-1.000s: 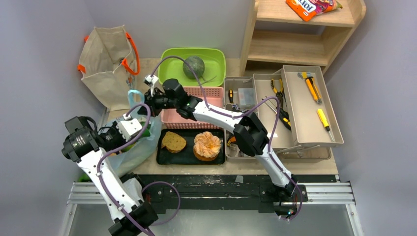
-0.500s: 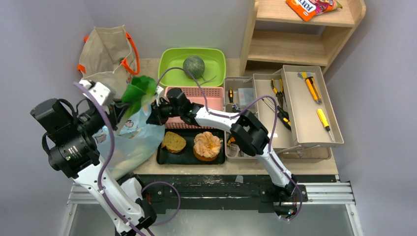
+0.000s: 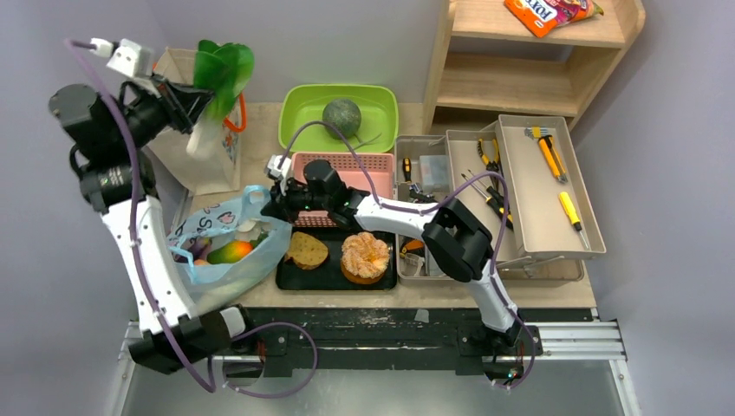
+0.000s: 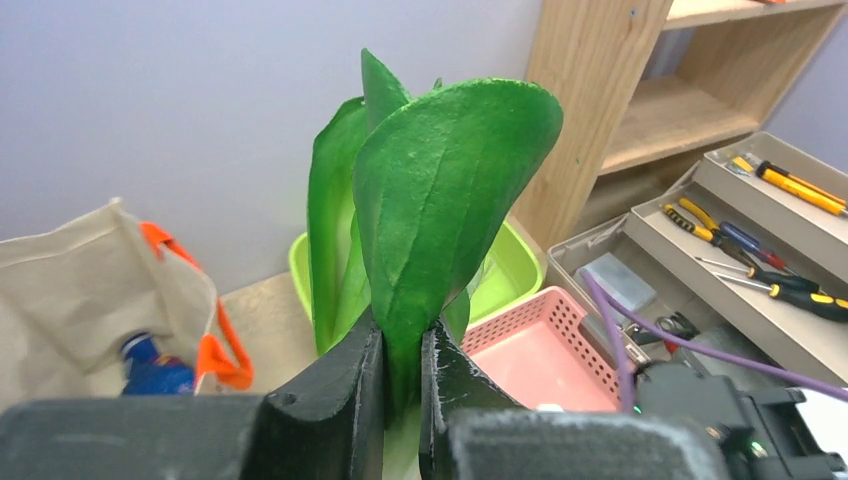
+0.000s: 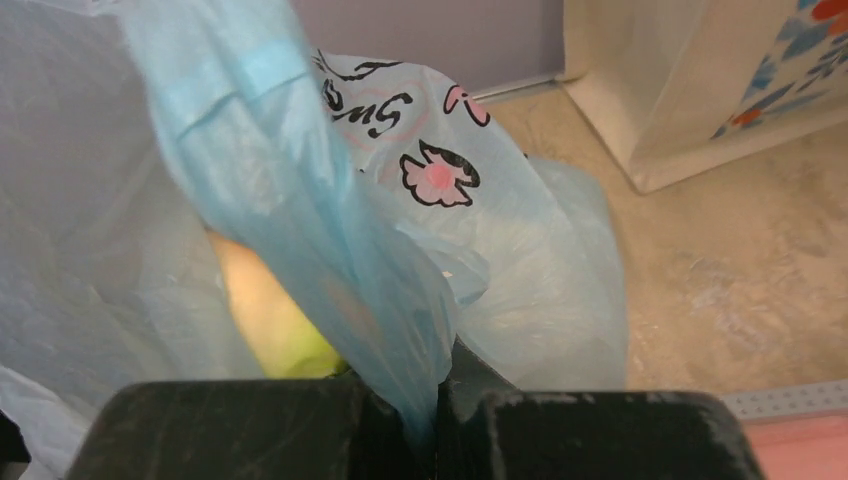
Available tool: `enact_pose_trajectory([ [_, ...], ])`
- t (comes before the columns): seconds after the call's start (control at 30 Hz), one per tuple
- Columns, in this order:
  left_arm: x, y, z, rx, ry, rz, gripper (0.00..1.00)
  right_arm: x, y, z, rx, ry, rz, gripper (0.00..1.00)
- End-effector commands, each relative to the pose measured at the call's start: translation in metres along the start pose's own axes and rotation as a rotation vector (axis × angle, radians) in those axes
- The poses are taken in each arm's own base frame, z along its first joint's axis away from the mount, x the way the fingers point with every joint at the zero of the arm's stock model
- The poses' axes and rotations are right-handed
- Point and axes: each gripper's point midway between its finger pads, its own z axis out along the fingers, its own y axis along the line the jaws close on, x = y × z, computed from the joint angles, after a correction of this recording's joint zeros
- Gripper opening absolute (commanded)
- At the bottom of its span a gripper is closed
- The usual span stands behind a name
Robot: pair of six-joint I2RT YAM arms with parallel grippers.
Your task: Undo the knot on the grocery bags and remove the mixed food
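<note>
My left gripper [image 3: 196, 97] is raised high over the beige canvas tote [image 3: 178, 147], shut on the leafy greens [image 3: 224, 66]. In the left wrist view the greens [image 4: 430, 200] stand upright between the fingers of my left gripper [image 4: 402, 338]. The light-blue plastic bag [image 3: 260, 251] lies with its mouth open on the table's left side, a peach [image 3: 230, 252] and a purple eggplant [image 3: 198, 252] showing inside. My right gripper [image 3: 276, 201] is shut on the bag's rim, the blue film [image 5: 330, 250] pinched in my right gripper [image 5: 437, 392]. No knot is in view.
A green melon [image 3: 342, 117] sits in the green tub [image 3: 299, 108], behind a pink basket [image 3: 377, 165]. A black tray [image 3: 334, 277] holds a brown bread slice [image 3: 306, 250] and an orange-topped pastry [image 3: 365, 256]. An open toolbox [image 3: 546, 217] and a wooden shelf [image 3: 520, 82] stand at the right.
My left arm has lifted the leafy greens out of the blue bag, up and back-left above the tote. The bag's mouth now lies open. The right gripper kept its hold on the rim.
</note>
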Motion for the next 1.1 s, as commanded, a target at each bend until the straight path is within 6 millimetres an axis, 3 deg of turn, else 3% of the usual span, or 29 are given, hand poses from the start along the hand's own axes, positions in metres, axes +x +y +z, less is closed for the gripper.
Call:
enact_pose_trajectory([
  [0.0,-0.012,0.013,0.040,0.029,-0.045,0.123,0.00,-0.049,0.013,-0.007,0.079,-0.141,-0.364,0.00],
  [0.07,0.004,0.024,0.061,0.068,-0.009,0.121,0.00,-0.052,0.011,-0.010,0.130,-0.169,-0.470,0.00],
  [0.13,0.022,0.021,0.079,0.142,0.030,0.150,0.00,-0.051,0.007,-0.014,0.180,-0.181,-0.568,0.00],
  [0.27,0.068,0.001,0.104,0.315,0.126,0.132,0.00,-0.054,0.007,-0.021,0.222,-0.218,-0.721,0.00],
  [0.47,0.124,-0.049,0.121,0.552,0.249,0.160,0.00,-0.042,0.031,-0.019,0.140,-0.213,-0.820,0.00],
  [0.73,0.200,-0.094,0.137,0.768,0.403,0.220,0.00,-0.033,0.041,-0.015,0.126,-0.204,-0.825,0.00],
  [0.93,0.247,-0.109,0.151,0.859,0.456,0.288,0.01,-0.026,0.045,-0.012,0.119,-0.194,-0.827,0.00],
  [1.07,0.264,-0.118,0.163,0.898,0.464,0.317,0.05,-0.020,0.047,-0.010,0.108,-0.179,-0.821,0.00],
])
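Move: The pink basket, where the left hand's bok choy seems bound, lies about 26 cm right, 4 cm ahead and 45 cm below. The green tray is 22 cm ahead, 26 right; the black tray 14 back, 26 right. The right hand still grips the grocery bag's handle, the bag's middle some 10 cm left, 7 back and 11 below; the bread is about 10 right, 9 back, 15 below. Left swings held bok choy forward, then right, sinking 25 cm towards pink basket; right rolls bag handle 45°. ##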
